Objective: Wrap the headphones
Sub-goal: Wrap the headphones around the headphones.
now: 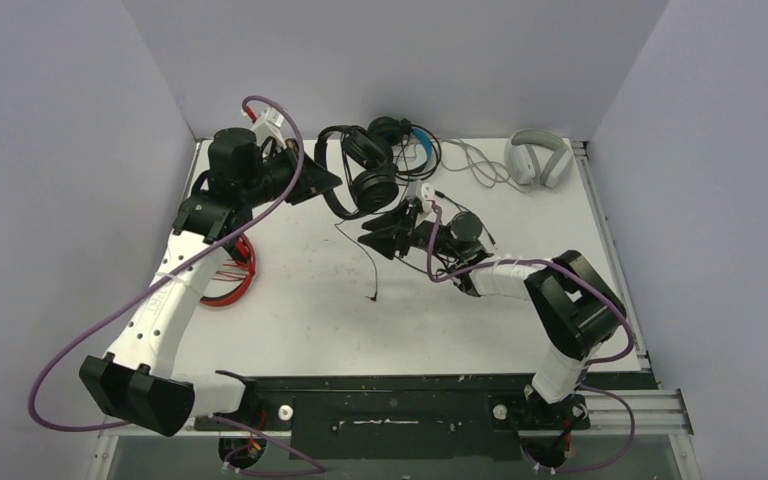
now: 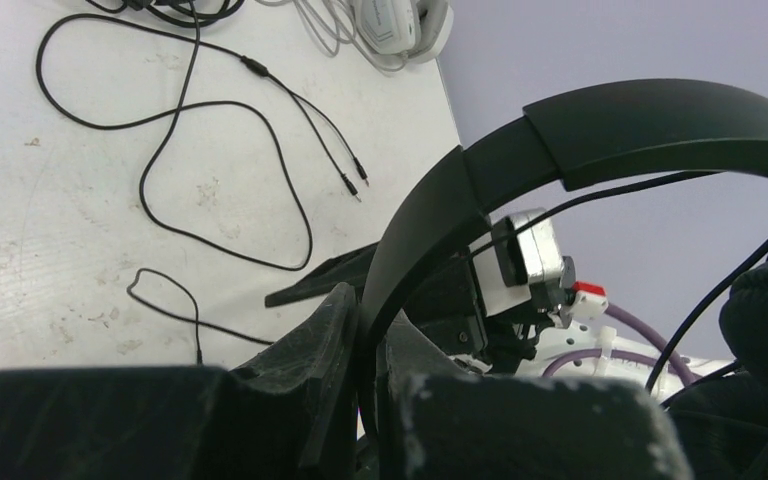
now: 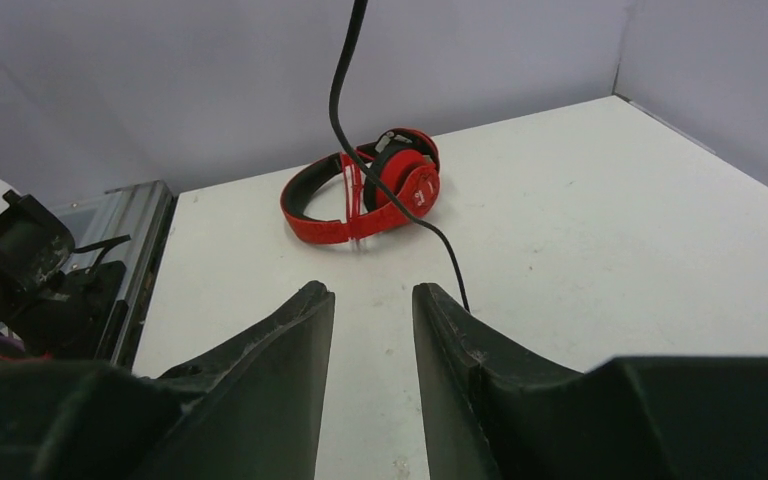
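Observation:
My left gripper (image 1: pixel 326 183) is shut on the headband (image 2: pixel 650 125) of the all-black headphones (image 1: pixel 372 182) and holds them off the table; its jaws (image 2: pixel 370 312) pinch the band edge-on. The black cable (image 1: pixel 371 262) of these headphones hangs down to the table. It runs just past the right fingertip of my right gripper (image 3: pixel 373 296), which stands open with nothing between its fingers (image 1: pixel 372 236). The red-and-black headphones (image 3: pixel 370 185) lie at the left, partly under my left arm (image 1: pixel 232 272). The black-and-blue headphones (image 1: pixel 412 140) and the white-grey headphones (image 1: pixel 538 158) lie at the back.
Loose thin black cables (image 2: pixel 170 150) with plugs curl over the white table (image 1: pixel 480 330). The grey cable (image 1: pixel 470 160) of the white-grey headphones trails left at the back. Walls close in the back and both sides. A metal rail (image 3: pixel 140 230) borders the table edge.

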Controlling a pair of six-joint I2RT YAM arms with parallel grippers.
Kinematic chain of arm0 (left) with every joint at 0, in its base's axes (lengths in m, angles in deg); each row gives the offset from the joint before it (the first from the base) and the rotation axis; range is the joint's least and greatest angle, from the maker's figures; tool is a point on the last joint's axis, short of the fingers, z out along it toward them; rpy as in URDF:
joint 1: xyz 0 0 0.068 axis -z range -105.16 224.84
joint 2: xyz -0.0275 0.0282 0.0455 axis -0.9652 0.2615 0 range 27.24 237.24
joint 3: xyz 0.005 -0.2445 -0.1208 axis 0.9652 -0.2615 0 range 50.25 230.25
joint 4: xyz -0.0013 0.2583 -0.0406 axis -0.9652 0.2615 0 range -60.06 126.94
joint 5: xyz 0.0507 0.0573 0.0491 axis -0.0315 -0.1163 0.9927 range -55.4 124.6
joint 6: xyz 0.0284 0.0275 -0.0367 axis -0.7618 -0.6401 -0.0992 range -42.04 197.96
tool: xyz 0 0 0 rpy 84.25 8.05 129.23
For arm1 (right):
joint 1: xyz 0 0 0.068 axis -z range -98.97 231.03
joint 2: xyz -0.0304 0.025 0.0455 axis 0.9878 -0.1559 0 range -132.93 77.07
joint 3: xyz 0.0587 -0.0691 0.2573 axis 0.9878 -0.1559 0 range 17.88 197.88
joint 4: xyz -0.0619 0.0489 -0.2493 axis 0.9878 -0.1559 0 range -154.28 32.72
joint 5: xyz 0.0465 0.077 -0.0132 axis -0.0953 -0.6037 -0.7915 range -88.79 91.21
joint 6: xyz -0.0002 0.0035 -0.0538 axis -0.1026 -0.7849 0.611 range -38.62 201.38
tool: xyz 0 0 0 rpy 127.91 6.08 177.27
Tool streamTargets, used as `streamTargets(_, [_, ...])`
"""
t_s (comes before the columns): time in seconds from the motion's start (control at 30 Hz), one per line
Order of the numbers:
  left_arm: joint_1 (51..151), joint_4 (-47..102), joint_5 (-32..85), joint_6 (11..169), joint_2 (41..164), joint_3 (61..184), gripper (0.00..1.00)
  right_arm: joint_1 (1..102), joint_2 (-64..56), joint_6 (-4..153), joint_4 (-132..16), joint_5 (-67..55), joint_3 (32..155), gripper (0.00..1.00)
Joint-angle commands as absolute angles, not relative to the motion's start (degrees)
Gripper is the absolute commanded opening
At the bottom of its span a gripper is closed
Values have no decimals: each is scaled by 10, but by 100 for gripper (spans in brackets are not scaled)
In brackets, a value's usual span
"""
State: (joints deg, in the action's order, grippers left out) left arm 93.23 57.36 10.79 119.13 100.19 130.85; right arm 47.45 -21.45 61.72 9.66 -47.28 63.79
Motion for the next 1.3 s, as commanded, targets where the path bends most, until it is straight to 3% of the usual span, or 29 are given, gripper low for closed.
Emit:
streamTargets(0.0, [934,567,118,1186,1013,1362,0,466,-221,636,130,-492,655,35])
streamTargets(0.07, [934,570,118,1186,1016,1370,0,465,-228,637,137,-488,655,40])
streamTargets(0.13, [934,574,119,1186,1019,1379,0,466,-235,640,145,-474,652,57])
streamTargets(0.33, [934,581,119,1185,1027,1395,0,474,-251,675,150,-422,649,84])
streamTargets(0.43, [935,579,117,1187,1030,1401,0,479,-257,699,135,-398,649,86])
streamTargets(0.77, [934,581,117,1183,1035,1410,0,502,-215,709,107,-396,603,72])
streamTargets(1.07, [934,579,110,1185,1037,1410,0,502,-278,746,50,-406,692,91])
streamTargets(1.27, [934,574,105,1190,1041,1412,0,500,-357,751,29,-425,770,92])
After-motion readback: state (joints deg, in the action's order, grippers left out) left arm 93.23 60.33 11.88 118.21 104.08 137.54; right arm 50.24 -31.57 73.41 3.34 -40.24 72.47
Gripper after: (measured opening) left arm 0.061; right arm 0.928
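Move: The right hand, its fingers pointing left, has the hanging stretch of the black headphones' cable about 2 cm beyond its fingertips to the left and 1 cm ahead. The held headphones are roughly 6 cm ahead, 1 cm to its left and 14 cm above; the cable plug lies on the table about 22 cm below, level with it fore and aft and 1 cm to its right. For the left hand, that cable stretch is around 5 cm to the right, 3 cm back and 13 cm below. Heading forward beneath the held headphones to bring its jaws around the hanging cable, the right hand travels about 8 cm forward and 4 cm down, swinging a little right and back again on the way. Its fingers spread from partly open to nearly wide open as it turns about 10 degrees clockwise. The left hand keeps its pinch on the headband, easing a centimetre or two forward and up. ##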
